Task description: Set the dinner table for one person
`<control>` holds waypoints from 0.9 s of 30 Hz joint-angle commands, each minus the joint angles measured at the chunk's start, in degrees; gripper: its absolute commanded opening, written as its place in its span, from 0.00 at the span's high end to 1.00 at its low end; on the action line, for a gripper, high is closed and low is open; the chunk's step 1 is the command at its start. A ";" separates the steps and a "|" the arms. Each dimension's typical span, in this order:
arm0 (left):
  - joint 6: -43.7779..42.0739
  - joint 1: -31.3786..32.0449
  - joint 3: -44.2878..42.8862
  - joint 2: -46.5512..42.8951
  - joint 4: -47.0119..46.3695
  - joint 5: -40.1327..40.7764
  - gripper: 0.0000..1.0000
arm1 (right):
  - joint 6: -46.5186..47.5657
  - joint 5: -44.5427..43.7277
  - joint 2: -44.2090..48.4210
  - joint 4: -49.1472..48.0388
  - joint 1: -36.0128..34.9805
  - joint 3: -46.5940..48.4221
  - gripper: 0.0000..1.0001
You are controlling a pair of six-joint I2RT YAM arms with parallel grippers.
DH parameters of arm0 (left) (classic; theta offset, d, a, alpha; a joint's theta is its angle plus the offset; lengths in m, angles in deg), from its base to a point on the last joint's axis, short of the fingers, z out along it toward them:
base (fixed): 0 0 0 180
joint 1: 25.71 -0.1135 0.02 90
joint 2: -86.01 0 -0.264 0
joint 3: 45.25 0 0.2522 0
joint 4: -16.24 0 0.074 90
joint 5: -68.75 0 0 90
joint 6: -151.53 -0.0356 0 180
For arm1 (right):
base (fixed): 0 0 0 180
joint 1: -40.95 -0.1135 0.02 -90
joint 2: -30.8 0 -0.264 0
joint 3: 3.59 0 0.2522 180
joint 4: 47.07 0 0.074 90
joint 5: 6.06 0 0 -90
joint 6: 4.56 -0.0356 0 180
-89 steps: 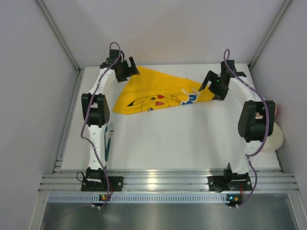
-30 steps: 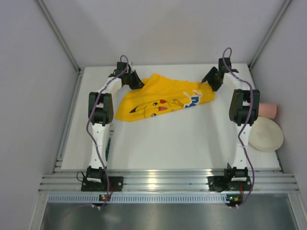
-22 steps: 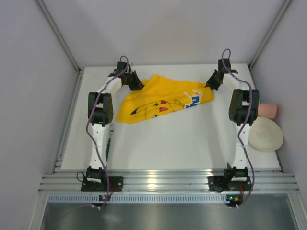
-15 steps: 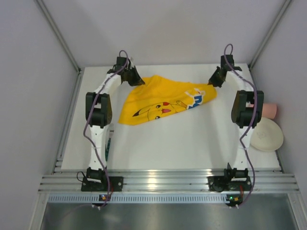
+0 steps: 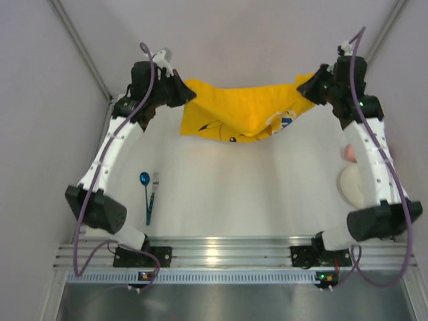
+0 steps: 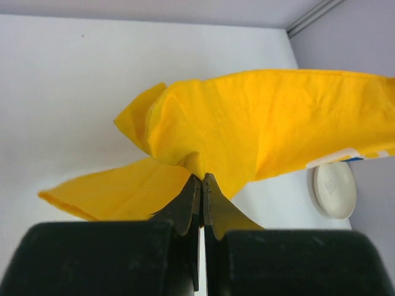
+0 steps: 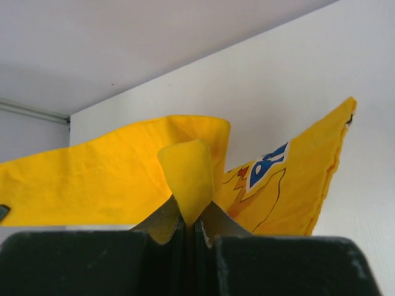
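The yellow Pikachu-print cloth (image 5: 244, 110) hangs stretched in the air between my two grippers, above the far part of the white dinner table (image 5: 254, 194). My left gripper (image 5: 190, 93) is shut on its left corner; in the left wrist view (image 6: 202, 179) the jaws pinch the cloth (image 6: 259, 129). My right gripper (image 5: 309, 90) is shut on the right corner; in the right wrist view (image 7: 191, 221) a fold of cloth (image 7: 185, 169) sticks up from the closed jaws. The middle of the cloth sags toward the table.
A blue spoon (image 5: 145, 179) and a fork (image 5: 154, 182) lie on the table's left side near the left arm. A white plate (image 5: 349, 184) and a pink cup (image 5: 349, 152) sit at the right edge, partly behind the right arm. The plate also shows in the left wrist view (image 6: 334, 189).
Both arms have risen and spread apart, lifting the cloth off the table. It was lying folded at the back; now it hangs taut between the grippers.
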 commanded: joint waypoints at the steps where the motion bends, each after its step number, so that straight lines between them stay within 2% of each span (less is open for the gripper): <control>1: -0.07 0.92 6.57 -14.65 3.32 4.28 1.00 | 2.62 -4.23 11.77 6.13 -1.11 -4.41 1.00; 5: 1.86 1.28 9.84 -26.03 8.76 7.62 1.00 | 6.22 -11.96 26.44 10.87 -4.02 -8.19 1.00; 8: 3.27 1.28 10.98 -31.92 12.81 9.73 1.00 | 8.51 -18.46 32.60 11.50 -5.16 -10.04 1.00; 11: 2.93 1.28 12.12 -33.96 14.58 11.58 1.00 | 10.09 -22.78 33.69 10.54 -5.60 -12.32 1.00; 16: 0.73 1.28 17.64 -30.28 13.27 12.63 1.00 | 10.80 -17.96 26.67 8.96 -5.52 -12.59 1.00; 21: -0.41 0.76 27.49 -26.94 0.89 13.96 1.00 | 10.80 -17.60 17.44 2.55 -4.90 -15.58 1.00; 27: -1.99 -1.96 31.02 -10.62 -11.42 10.88 1.00 | 11.68 -17.51 0.49 -4.93 -3.32 -13.92 1.00</control>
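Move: The yellow cloth is already pinched at its far corners and hangs between the hands. The bare place mid-table lies about 9 cm back and 15 cm right of the left hand, 31 cm below; from the right hand it is some 8 cm back, 25 cm left and 33 cm below. The fork is about 22 cm back and 19 cm left of the left hand, the spoon 3 cm farther left; the plate is roughly 17 cm back and 31 cm right of the right hand. The yellow cloth, kept pinched at both far corners, is swung back towards the bases and up by both arms together, about 18 cm back and 10 cm up, while the hands draw apart. Both then reverse, sinking over 20 cm towards the table and reaching forward again, fingers shut, fingertips tipping up first and then down. ##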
